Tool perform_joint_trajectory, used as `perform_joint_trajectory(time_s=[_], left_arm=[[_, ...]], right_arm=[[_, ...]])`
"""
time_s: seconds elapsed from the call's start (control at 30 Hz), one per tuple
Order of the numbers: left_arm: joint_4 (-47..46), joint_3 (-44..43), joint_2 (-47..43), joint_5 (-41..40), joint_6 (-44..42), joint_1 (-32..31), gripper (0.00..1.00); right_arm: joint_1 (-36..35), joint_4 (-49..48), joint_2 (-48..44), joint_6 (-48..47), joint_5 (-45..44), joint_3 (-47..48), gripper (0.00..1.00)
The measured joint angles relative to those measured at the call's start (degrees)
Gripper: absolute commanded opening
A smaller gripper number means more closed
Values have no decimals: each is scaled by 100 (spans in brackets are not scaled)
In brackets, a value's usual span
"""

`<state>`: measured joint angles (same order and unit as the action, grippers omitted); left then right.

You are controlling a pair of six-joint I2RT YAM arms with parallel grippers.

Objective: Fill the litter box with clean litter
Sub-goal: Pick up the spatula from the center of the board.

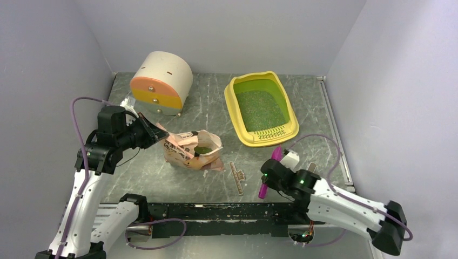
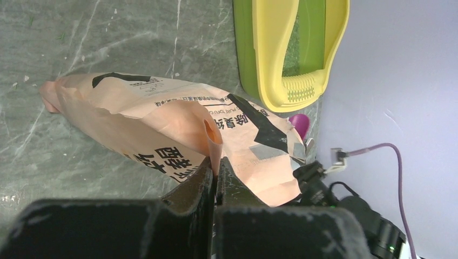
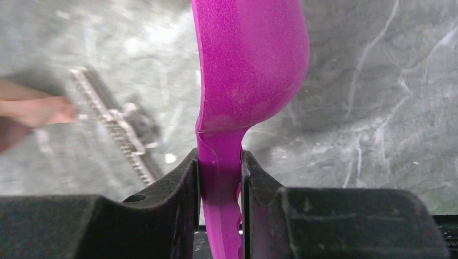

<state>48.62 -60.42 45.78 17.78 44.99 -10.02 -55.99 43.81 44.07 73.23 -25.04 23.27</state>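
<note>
The yellow litter box (image 1: 264,141) stands at the back right, with a speckled layer of clean litter (image 1: 262,110) in its green pan. To its left a pink bag (image 1: 189,154) lies on the table, greenish granules showing at its open mouth. My left gripper (image 1: 156,135) is shut on the bag's paper edge (image 2: 213,135), and the wrist view shows the fold pinched between the jaws (image 2: 216,164). My right gripper (image 1: 269,174) is shut on the handle of a magenta scoop (image 3: 251,65), low over the table in front of the litter box (image 2: 270,54).
A cream-and-orange cylindrical container (image 1: 162,81) sits at the back left. A thin toothed bag clip (image 1: 237,177) lies on the table between the bag and the right gripper. Grey walls close in the table on three sides.
</note>
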Motion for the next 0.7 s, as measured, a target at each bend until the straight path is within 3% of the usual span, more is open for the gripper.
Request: perform_joint_trajectory(time_s=[0.23,0.4,0.5,0.6,0.7], left_arm=[[-94,39,-11,2,50,0,5],[-155,94,-46,2,96,0,5],[-205,127,-59,2,125,0,5],[-330,221,-68,39,157,0,5],[-415,299,-68,42,160,0,17]], right_arm=[[0,136,-1329,-658,-352,887,0],[0,-1161,-1679,-2524,81,1054,0],[0,-1891,-1556,-3735,800,1176,0],[-2,-2319,-848,-4846,1836,1742,0],[0,-2627,-90,-5519,2398,2249,0]])
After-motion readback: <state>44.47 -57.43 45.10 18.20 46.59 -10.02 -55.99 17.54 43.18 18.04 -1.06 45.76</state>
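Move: The right hand already grips the spatula low over the board; the open litter bag stands about 24 cm to its left, 10 cm ahead, its middle some 6 cm higher. The litter box lies roughly 27 cm ahead and 2 cm left, the bag clip 10 cm left, level with the hand and 3 cm lower. From the left hand, still pinching its corner, the bag's middle is level ahead, 8 cm right, 17 cm below. Right hand lifts the held spatula some 22 cm, swinging left towards the bag, tipping up and turning counter-clockwise. ##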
